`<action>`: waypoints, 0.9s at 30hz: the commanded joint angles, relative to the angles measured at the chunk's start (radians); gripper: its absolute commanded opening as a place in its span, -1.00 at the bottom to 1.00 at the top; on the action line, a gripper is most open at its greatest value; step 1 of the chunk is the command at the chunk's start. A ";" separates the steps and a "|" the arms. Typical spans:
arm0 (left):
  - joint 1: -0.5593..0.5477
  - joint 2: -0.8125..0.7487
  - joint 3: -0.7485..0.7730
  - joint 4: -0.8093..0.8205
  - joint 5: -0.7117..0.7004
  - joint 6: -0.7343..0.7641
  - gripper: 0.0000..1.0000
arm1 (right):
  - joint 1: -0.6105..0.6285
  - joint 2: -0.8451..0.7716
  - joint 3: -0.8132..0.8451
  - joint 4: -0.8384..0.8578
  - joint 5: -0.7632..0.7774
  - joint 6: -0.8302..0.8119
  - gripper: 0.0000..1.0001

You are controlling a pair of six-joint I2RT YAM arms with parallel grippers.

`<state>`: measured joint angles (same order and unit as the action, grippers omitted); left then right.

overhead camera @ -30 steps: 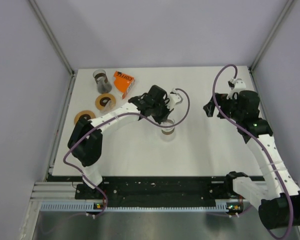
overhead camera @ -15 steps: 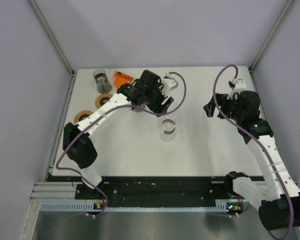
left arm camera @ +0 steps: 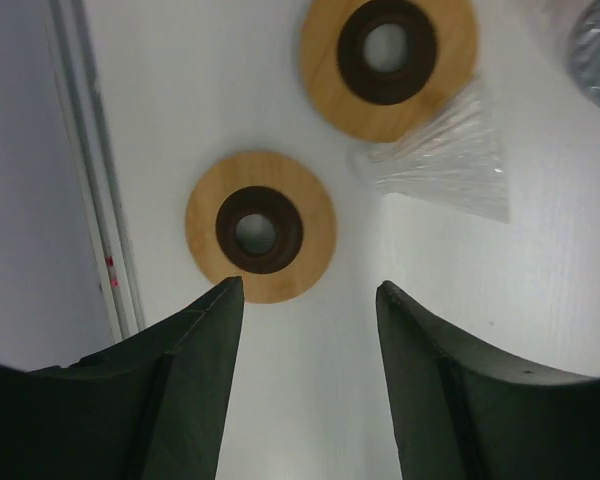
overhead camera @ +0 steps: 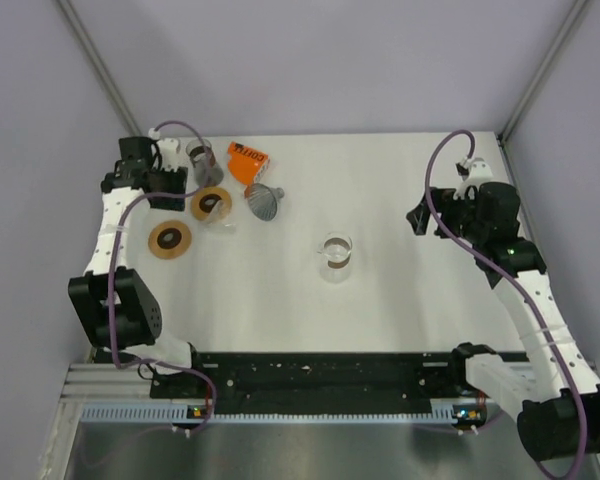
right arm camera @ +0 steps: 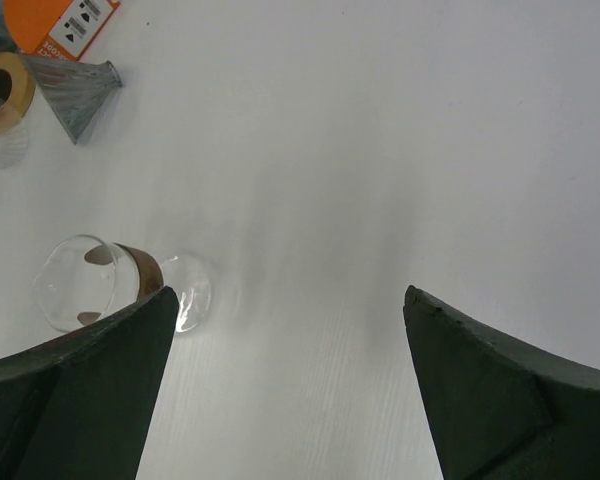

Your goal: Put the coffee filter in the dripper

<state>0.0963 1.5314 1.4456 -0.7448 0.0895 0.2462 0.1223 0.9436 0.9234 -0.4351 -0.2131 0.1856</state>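
Observation:
The dripper [overhead camera: 265, 201], a grey ribbed cone, lies on its side just below the orange box [overhead camera: 247, 160]; it also shows in the right wrist view as the grey cone [right arm camera: 75, 90]. The coffee filter [left arm camera: 442, 165], a translucent fan-shaped piece, lies flat beside the upper wooden ring [left arm camera: 388, 60] and shows from above as a pale patch [overhead camera: 223, 218]. My left gripper [overhead camera: 160, 185] hangs open at the far left, above the lower wooden ring [left arm camera: 260, 230], holding nothing [left arm camera: 308, 284]. My right gripper [overhead camera: 420, 218] is wide open over bare table [right arm camera: 290, 291].
A glass carafe with a brown collar [overhead camera: 335, 255] stands mid-table, also seen from the right wrist [right arm camera: 80, 285]. A glass cup [overhead camera: 202, 160] stands at the back left. Two wooden rings [overhead camera: 169, 240] [overhead camera: 210, 203] lie near the left rail [left arm camera: 90, 200].
My left arm swung from the carafe across to the far left and its jaws opened. The grey dripper now lies uncovered beside the orange box. The right arm has not moved.

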 commanded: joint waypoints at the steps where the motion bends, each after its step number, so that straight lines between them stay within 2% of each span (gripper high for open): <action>1: 0.173 0.097 0.011 0.042 -0.013 0.004 0.18 | 0.010 0.026 0.035 0.029 -0.012 -0.005 0.90; 4: 0.250 0.196 0.058 0.010 -0.002 -0.004 0.04 | 0.008 0.034 0.048 0.024 -0.014 0.000 0.90; 8: 0.273 0.277 0.062 0.038 0.010 -0.007 -0.07 | 0.008 0.035 0.055 0.024 -0.005 0.006 0.90; 15: 0.273 0.355 0.082 0.059 0.036 -0.024 -0.07 | 0.008 0.031 0.054 0.021 0.003 0.021 0.90; 18: 0.273 0.377 0.084 0.068 0.004 -0.021 -0.16 | 0.008 0.026 0.052 0.009 0.014 0.011 0.90; 27: 0.272 0.395 0.038 0.039 0.069 -0.024 -0.17 | 0.010 0.024 0.058 -0.002 0.026 0.000 0.91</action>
<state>0.3687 1.9251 1.4925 -0.7109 0.1238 0.2337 0.1223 0.9794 0.9329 -0.4500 -0.2024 0.1928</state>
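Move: The nearer dripper in its wooden ring lies about 10 cm to the left hand's left, 2 cm ahead and some 16 cm below. At much the same level, the other ringed dripper is roughly 13 cm ahead and 1 cm right of the hand, and the clear cup 9 cm ahead and 4 cm right. From the right hand the nearer dripper lies about 66 cm left, 11 cm ahead and 20 cm down. Left hand sinks about 13 cm while swinging 11 cm left onto the nearer dripper, tipping down, fingers partly closing. ##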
